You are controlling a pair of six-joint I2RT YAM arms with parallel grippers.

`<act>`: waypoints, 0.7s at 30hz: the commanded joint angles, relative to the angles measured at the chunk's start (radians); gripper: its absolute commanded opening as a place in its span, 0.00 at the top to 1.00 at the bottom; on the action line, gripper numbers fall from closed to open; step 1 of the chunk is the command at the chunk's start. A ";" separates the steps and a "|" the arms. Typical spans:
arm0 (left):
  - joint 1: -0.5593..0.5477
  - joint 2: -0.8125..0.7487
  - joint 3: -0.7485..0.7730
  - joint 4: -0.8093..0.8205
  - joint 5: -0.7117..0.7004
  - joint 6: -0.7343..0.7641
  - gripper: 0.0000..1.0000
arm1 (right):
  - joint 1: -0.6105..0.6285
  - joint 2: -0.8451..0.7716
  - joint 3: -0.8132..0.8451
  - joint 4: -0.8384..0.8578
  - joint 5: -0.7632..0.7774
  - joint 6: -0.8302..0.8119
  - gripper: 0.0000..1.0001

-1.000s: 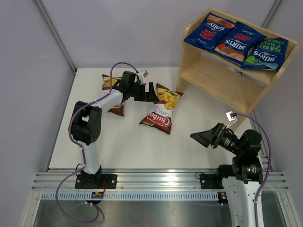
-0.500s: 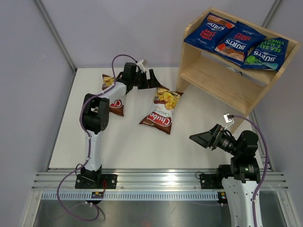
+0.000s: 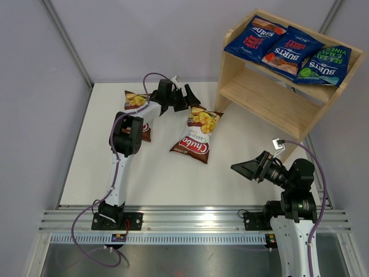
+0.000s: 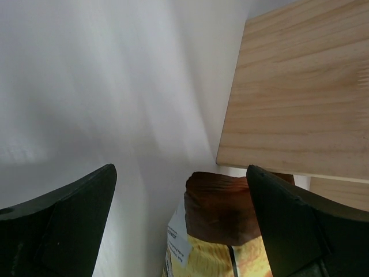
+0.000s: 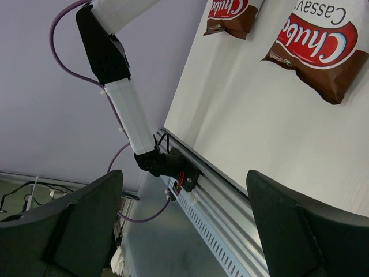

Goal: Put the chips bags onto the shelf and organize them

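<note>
Three dark blue Burts chips bags (image 3: 253,37) (image 3: 291,51) (image 3: 324,64) lie side by side on the top tier of the wooden shelf (image 3: 271,98). A brown-and-white Chuba bag (image 3: 197,134) lies flat on the table left of the shelf. A second Chuba bag (image 3: 136,100) lies further left, partly under the left arm. My left gripper (image 3: 189,97) stands open just above the far end of the middle Chuba bag (image 4: 230,213), holding nothing, with the shelf's side panel (image 4: 300,92) close ahead. My right gripper (image 3: 239,167) hangs open and empty near the table's front right.
In the right wrist view both Chuba bags (image 5: 314,46) (image 5: 230,14), the left arm's white link (image 5: 124,107) and the metal rail (image 5: 230,231) at the table's near edge show. Grey walls enclose the table on the left and back.
The left arm has stretched out, carrying its open gripper right and away toward the shelf, past the middle bag's far end. The right arm has barely moved.
</note>
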 commanded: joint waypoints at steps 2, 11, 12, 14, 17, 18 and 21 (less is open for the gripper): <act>-0.007 0.043 0.052 0.127 0.069 -0.090 0.05 | -0.003 0.014 0.014 0.011 0.004 -0.013 0.05; -0.007 -0.068 -0.148 0.300 0.022 -0.176 0.67 | -0.003 0.020 0.012 -0.017 0.025 -0.035 0.05; -0.007 -0.084 -0.177 0.334 0.013 -0.183 0.79 | -0.001 0.020 0.011 -0.017 0.025 -0.035 0.05; -0.007 -0.121 -0.251 0.361 -0.018 -0.197 0.93 | -0.001 0.021 0.012 -0.018 0.028 -0.033 0.05; -0.007 -0.200 -0.366 0.418 -0.059 -0.223 1.00 | -0.001 0.022 0.011 -0.020 0.034 -0.033 0.05; -0.007 -0.252 -0.398 0.458 -0.084 -0.230 1.00 | -0.001 0.022 0.011 -0.023 0.036 -0.035 0.05; -0.007 -0.334 -0.535 0.518 -0.142 -0.262 1.00 | -0.001 0.021 0.001 -0.017 0.040 -0.030 0.05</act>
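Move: The Chuba chips bag on the right lies with its middle some 14 cm back, 2 cm to the right and 4 cm below the left hand, its brown far end close beside the open fingers. The shelf's left front foot is about 10 cm to the right and 3 cm back; the other Chuba bag is roughly 23 cm to the left and 6 cm back. From the idle right hand, the right-hand Chuba bag lies about 26 cm ahead, 15 cm left and 21 cm below. The left hand dips about 2 cm, easing slightly to the right, while its wide-open fingers shut completely, pinching the brown far end of the right-hand Chuba bag near its left corner. With the fingers closing it then turns back and to the left, drawing that end about 5 cm towards the robot and rising some 2 cm from its lowest point, as the wrist rolls and swings counter-clockwise by roughly 10 degrees. ##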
